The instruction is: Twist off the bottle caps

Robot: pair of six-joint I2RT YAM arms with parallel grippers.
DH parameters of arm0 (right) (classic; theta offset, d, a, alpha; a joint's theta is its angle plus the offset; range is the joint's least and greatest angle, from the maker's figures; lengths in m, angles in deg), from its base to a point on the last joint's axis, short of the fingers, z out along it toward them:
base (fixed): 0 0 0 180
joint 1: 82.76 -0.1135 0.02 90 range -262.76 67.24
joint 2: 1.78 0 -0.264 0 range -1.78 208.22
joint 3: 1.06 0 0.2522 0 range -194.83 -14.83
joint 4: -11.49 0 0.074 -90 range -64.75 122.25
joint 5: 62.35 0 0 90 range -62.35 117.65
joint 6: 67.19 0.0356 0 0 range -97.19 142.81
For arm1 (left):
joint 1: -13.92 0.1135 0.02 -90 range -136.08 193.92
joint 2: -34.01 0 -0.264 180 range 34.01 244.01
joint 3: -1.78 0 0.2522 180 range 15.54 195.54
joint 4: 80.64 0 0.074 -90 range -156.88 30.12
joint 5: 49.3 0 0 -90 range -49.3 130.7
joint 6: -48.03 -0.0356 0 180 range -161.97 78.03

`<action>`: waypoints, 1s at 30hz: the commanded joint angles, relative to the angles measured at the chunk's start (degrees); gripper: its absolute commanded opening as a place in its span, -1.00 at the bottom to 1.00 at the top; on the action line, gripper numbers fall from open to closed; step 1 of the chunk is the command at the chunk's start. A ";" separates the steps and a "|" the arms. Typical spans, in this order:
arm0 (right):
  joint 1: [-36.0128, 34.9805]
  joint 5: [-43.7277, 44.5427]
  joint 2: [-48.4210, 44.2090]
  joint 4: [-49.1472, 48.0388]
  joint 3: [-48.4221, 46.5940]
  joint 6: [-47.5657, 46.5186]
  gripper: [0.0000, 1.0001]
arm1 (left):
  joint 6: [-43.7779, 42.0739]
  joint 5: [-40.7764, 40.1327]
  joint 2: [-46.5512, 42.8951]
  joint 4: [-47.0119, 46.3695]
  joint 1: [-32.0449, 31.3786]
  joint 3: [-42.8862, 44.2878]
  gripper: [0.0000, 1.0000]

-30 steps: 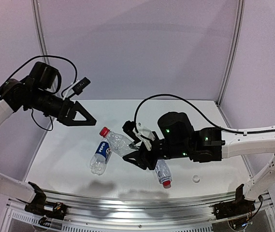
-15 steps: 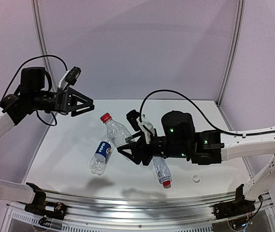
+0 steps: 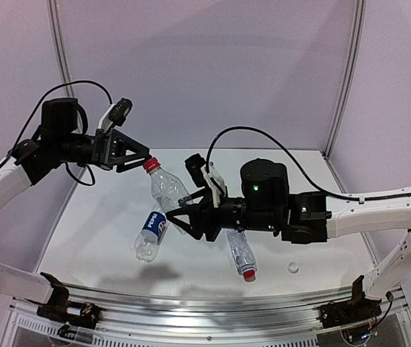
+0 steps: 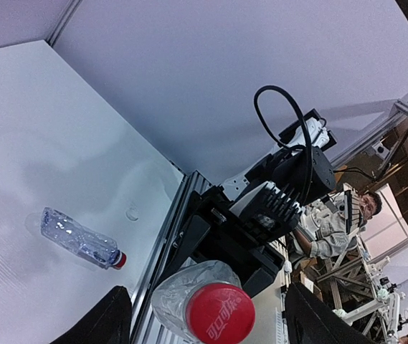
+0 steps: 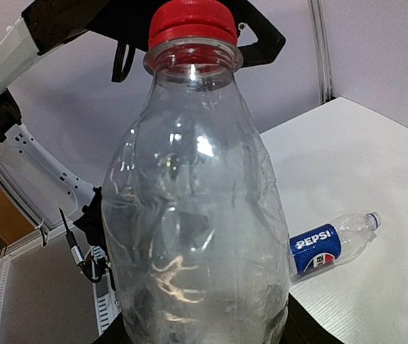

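My right gripper (image 3: 182,215) is shut on the lower body of a clear unlabelled bottle (image 3: 165,186) and holds it tilted up above the table; it fills the right wrist view (image 5: 196,215). Its red cap (image 3: 149,165) points at my left gripper (image 3: 139,156), which is open. In the left wrist view the red cap (image 4: 220,313) sits between the two fingers (image 4: 96,319), apart from both. The Pepsi bottle (image 3: 149,233) lies on the table. A second clear bottle (image 3: 241,253) with a red cap (image 3: 249,275) lies near the front.
A loose whitish cap (image 3: 292,268) lies on the white table (image 3: 89,238) at the front right, also in the left wrist view (image 4: 132,213). Metal frame posts (image 3: 346,79) and walls stand behind. The table's front rail (image 3: 212,303) runs below the bottles.
My right gripper has lifted and tilted the clear bottle up to the left. My left gripper has come right, and its open fingers now flank the red cap.
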 commanded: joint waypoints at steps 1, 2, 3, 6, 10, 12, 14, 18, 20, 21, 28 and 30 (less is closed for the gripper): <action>-0.59 -0.81 1.46 -1.17 -1.86 0.39 -0.31 | -1.26 -1.07 0.73 -0.17 -1.48 0.33 0.40; -0.57 -0.81 1.54 -1.09 -1.93 0.45 -0.31 | -1.53 -1.12 0.86 0.04 -1.79 0.42 0.38; -0.58 -0.82 1.68 -1.08 -2.00 0.55 -0.31 | -1.78 -1.25 0.95 0.37 -2.01 0.51 0.36; -0.61 -0.76 1.98 -0.86 -2.38 0.82 -0.31 | -3.05 -1.53 1.05 1.85 -2.47 0.83 0.16; -0.61 -0.66 2.40 -0.72 -2.70 1.36 -0.33 | -4.32 -1.46 1.33 3.51 -3.02 0.83 -0.09; -0.57 -0.59 2.43 -0.72 -2.83 1.45 -0.33 | -4.72 -1.40 1.40 3.92 -3.29 0.88 -0.25; -0.57 -0.51 2.49 -0.76 -2.92 1.51 -0.33 | -4.75 -1.47 1.42 4.14 -3.47 0.97 -0.40; -0.57 -0.25 2.69 -0.69 -3.29 1.49 -0.34 | -4.97 -1.43 1.54 4.86 -3.90 1.34 -0.58; -0.57 0.04 2.86 -0.21 -3.59 1.46 -0.35 | -5.06 -2.02 1.66 5.94 -4.22 1.81 -0.72; -0.57 0.40 3.00 0.31 -3.80 1.38 -0.35 | -5.29 -3.03 1.85 7.59 -4.32 2.55 -0.75; -4.23 29.88 11.06 23.95 -16.93 -6.32 -0.33 | 3.40 -27.61 5.75 25.67 -7.35 10.67 -0.75; -4.82 32.19 12.95 27.04 -19.44 -6.98 -0.32 | 5.97 -30.02 6.15 25.00 -8.90 11.21 -0.71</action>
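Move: The red cap of the clear bottle sits just off the left fingertips, some 2 cm to the right of that hand, 1 cm back and 1 cm lower; from the right hand, which holds the bottle body, it is about 9 cm up, 7 cm left and 3 cm ahead. From the left hand, the Pepsi bottle lies on the table about 13 cm ahead, 4 cm left and 35 cm below. From the right hand, the second red-capped bottle lies some 10 cm ahead, 19 cm right and 27 cm below. The left fingers close around the red cap and pinch it, after easing roughly 1 cm right, 1 cm down and slightly back to meet it, while the right hand keeps its grip on the bottle and brings it about 1 cm left. With the cap held, both hands swing forward together about 3 cm late on, each turning its fingertips forward and somewhat down, some 15 degrees. ##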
